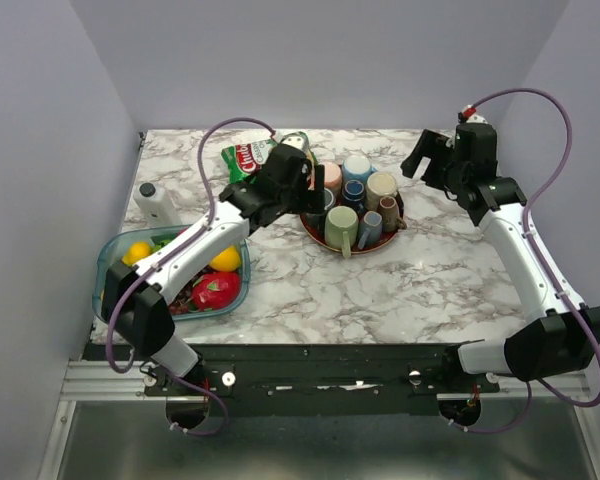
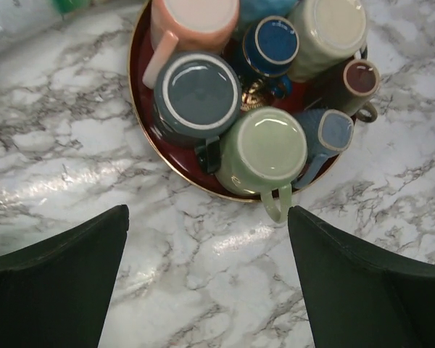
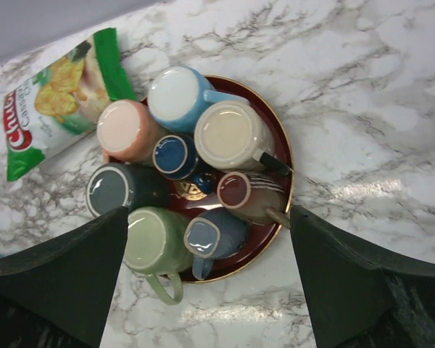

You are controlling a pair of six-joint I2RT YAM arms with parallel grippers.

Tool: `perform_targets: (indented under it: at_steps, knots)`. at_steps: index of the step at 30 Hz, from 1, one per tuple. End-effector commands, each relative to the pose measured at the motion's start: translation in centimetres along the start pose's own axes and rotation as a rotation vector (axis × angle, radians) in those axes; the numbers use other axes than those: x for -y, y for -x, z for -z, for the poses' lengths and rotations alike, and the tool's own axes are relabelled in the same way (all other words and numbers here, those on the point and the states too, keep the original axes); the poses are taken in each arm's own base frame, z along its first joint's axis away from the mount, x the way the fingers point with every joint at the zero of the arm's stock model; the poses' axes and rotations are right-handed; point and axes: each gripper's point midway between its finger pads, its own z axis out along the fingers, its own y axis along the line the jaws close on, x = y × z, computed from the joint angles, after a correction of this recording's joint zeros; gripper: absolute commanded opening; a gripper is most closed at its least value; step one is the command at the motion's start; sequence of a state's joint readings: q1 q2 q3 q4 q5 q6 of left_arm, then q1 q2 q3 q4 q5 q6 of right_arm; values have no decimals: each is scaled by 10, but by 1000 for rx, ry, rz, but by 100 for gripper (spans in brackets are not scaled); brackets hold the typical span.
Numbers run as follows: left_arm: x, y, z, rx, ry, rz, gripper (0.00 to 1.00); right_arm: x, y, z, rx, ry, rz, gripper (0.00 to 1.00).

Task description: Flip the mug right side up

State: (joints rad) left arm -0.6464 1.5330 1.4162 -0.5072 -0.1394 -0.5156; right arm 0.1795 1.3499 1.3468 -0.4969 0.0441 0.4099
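Note:
Several mugs stand upside down, bases up, packed on a dark red tray (image 1: 313,231). Among them are a green mug (image 1: 342,228) (image 2: 264,151) (image 3: 156,241), a dark grey one (image 2: 196,96) (image 3: 110,189), a pink one (image 3: 122,127), a cream one (image 3: 226,135), a brown one (image 3: 241,191) and a blue-grey one (image 3: 210,236). My left gripper (image 1: 306,196) (image 2: 206,279) hovers open over the marble just beside the tray's left edge, with nothing between its fingers. High at the tray's right, my right gripper (image 1: 426,158) (image 3: 206,286) is open and empty.
A green snack bag (image 1: 248,157) (image 3: 54,101) lies behind the tray on the left. A clear bin of fruit (image 1: 115,252) sits at the front left under the left arm, with a white bottle (image 1: 158,203) behind it. Walls close the table on three sides.

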Motion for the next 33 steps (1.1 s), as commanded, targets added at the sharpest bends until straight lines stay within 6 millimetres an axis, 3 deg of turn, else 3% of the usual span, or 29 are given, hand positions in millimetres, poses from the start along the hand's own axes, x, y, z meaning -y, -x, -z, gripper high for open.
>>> perform_targets:
  at_steps: [1, 3, 6, 9, 19, 25, 28, 33]
  knots:
    - [13, -23, -20, -75, 130, 4, 98, 36, -8, 8, -7, -202, -56, 98]
    - [34, -25, -25, -81, 94, 4, 95, 44, -12, 11, -18, -239, -51, 98]
    - [54, -44, -40, -134, 73, 20, 89, 54, -17, 18, -35, -293, -45, 98]
    - [61, -59, -49, -180, 96, 26, 83, 63, -22, 26, -36, -328, -38, 98]
    - [72, -99, -74, -253, 122, 81, 78, 79, -54, 34, -93, -356, -53, 99]
    - [78, -110, -93, -243, 133, 117, 75, 81, -61, 42, -109, -349, -45, 99]
    - [78, -117, -101, -253, 163, 121, 69, 82, -62, 45, -110, -346, -30, 99]
    - [71, -110, -106, -221, 225, 107, 65, 80, -62, 46, -117, -334, -25, 99]
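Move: The green mug, upside down on the front edge of the tray, lies about 3 cm ahead of the left hand, 11 cm to its right and 18 cm below. Beside it the dark grey mug stands some 5 cm to its left and 5 cm farther out, the small blue-grey mug about 7 cm to its right and level with it. From the right hand the green mug lies roughly 19 cm left, 1 cm back and 22 cm below. Heading for the green mug's handle, the left hand first swings right, then mostly sinks, some 13 cm down and 12 cm right overall, tipping its fingers steeper by nearly 20 degrees and narrowing them to about two-thirds open, one to either side of the handle's line; no grip yet. Meanwhile the open right hand draws back about 7 cm, going right and down as well, and turns clockwise. ##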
